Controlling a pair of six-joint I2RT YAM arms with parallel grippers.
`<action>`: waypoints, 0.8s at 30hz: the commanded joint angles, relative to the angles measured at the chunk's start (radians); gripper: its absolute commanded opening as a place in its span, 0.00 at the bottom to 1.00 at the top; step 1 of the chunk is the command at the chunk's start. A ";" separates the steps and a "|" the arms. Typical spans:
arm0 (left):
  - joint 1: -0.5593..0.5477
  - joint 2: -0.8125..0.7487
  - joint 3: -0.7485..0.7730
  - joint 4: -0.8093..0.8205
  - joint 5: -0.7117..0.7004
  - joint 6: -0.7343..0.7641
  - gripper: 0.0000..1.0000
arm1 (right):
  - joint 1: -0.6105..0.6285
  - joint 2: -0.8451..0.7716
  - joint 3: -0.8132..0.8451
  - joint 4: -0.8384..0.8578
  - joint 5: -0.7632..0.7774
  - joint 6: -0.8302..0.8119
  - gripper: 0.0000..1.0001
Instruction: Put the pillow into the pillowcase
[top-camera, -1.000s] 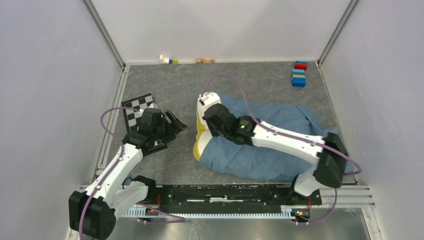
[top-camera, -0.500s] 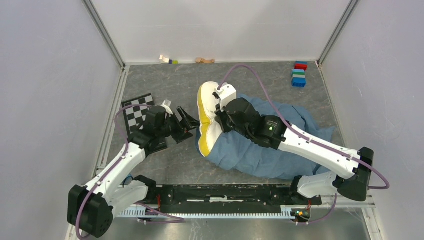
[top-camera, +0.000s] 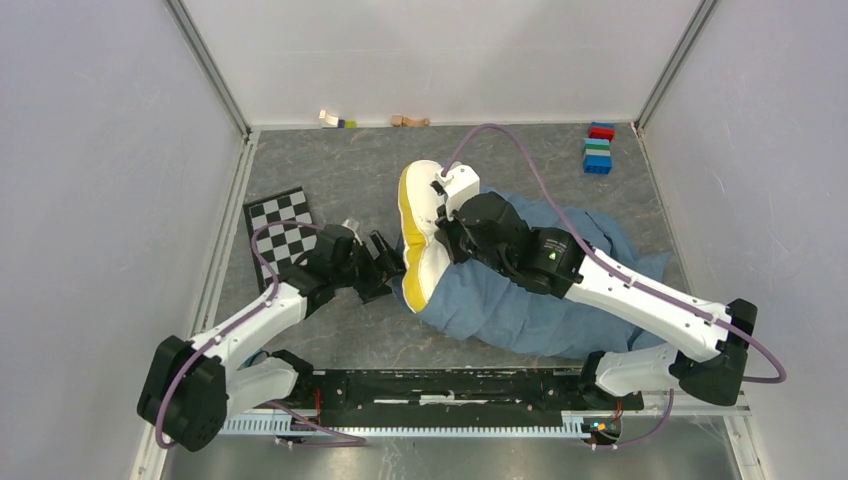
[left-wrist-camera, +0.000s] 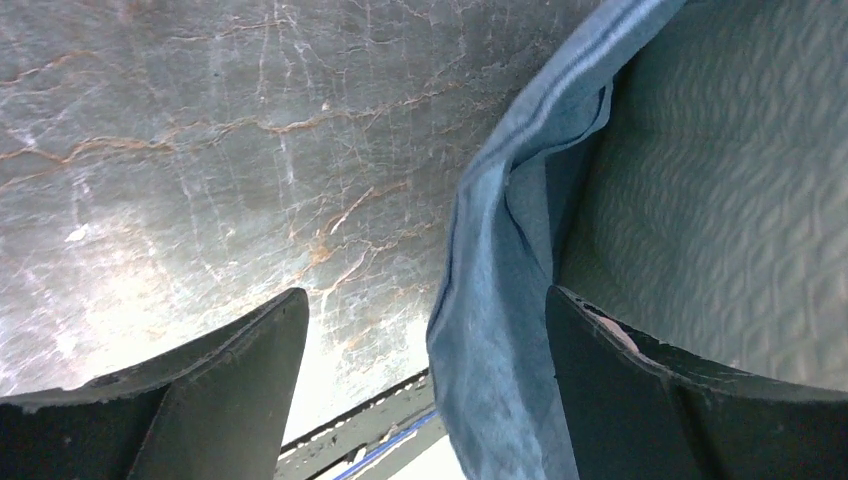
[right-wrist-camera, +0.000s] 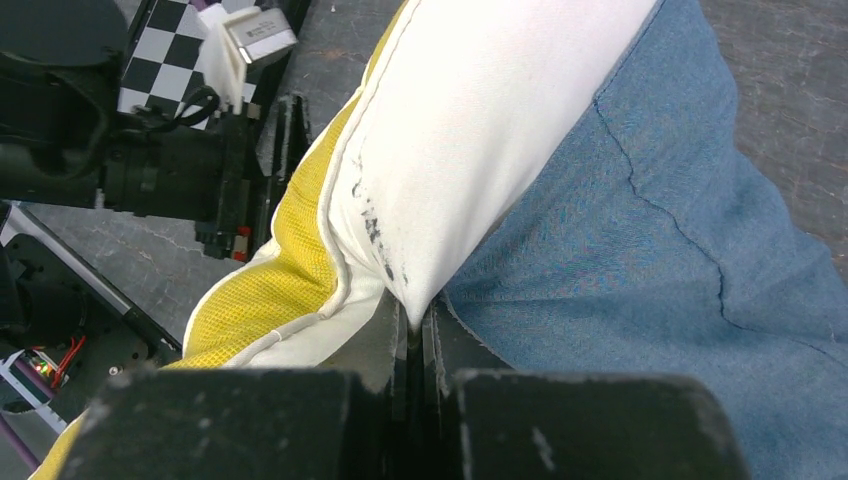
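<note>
The cream-white pillow (top-camera: 420, 225) with its yellow band stands out of the left end of the dusty-blue pillowcase (top-camera: 520, 300); the rest of it is hidden by the cloth. My right gripper (top-camera: 446, 228) is shut on a pinch of the pillow's white fabric (right-wrist-camera: 480, 120), right beside the pillowcase (right-wrist-camera: 650, 280). My left gripper (top-camera: 385, 268) is open at the pillowcase's left edge. In the left wrist view the blue hem (left-wrist-camera: 500, 300) hangs between my open gripper's (left-wrist-camera: 425, 340) two fingers, with the shadowed pillow (left-wrist-camera: 720, 200) behind it.
A checkerboard card (top-camera: 280, 225) lies left of the left gripper. Stacked coloured blocks (top-camera: 598, 148) stand at the back right. Small toys (top-camera: 335, 120) lie along the back wall. The arms' base rail (top-camera: 450, 388) runs along the near edge. Walls enclose three sides.
The right gripper raised the pillow's end and carried it back and right. The left gripper moved right from the checkerboard to the pillowcase's hem.
</note>
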 joint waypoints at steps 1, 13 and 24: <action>-0.020 0.067 -0.031 0.214 0.043 -0.102 0.92 | -0.004 -0.056 0.054 0.070 -0.009 -0.011 0.00; -0.114 0.218 0.012 0.474 0.032 -0.206 0.03 | -0.003 -0.091 -0.147 0.120 -0.068 0.095 0.66; -0.122 0.187 0.057 0.388 -0.005 -0.164 0.02 | 0.019 -0.090 -0.210 0.078 -0.054 0.151 0.79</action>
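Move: The pillowcase's near opening edge hangs just off the left fingers: about 5 cm to the right, 1 cm farther out and 2 cm lower. The pillow's exposed end bulges over it, roughly 7 cm right, 4 cm ahead and 8 cm above the left hand; the chessboard is some 19 cm left, 3 cm ahead and 10 cm down. From the right hand, still pinching the pillow beside the hem, that end's middle is 4 cm left, level fore and aft and 4 cm below; the edge is 5 cm left, 3 cm back, 16 cm below. The pillowcase's loose edge is taken between the left fingers as that open gripper slides about 6 cm right under the pillow, dipping slightly with a roll of some 10 degrees, and shuts; it then lifts a little. The right fingers, still clamping the pillow, open wide and let go while their hand sinks and draws back a few centimetres. ##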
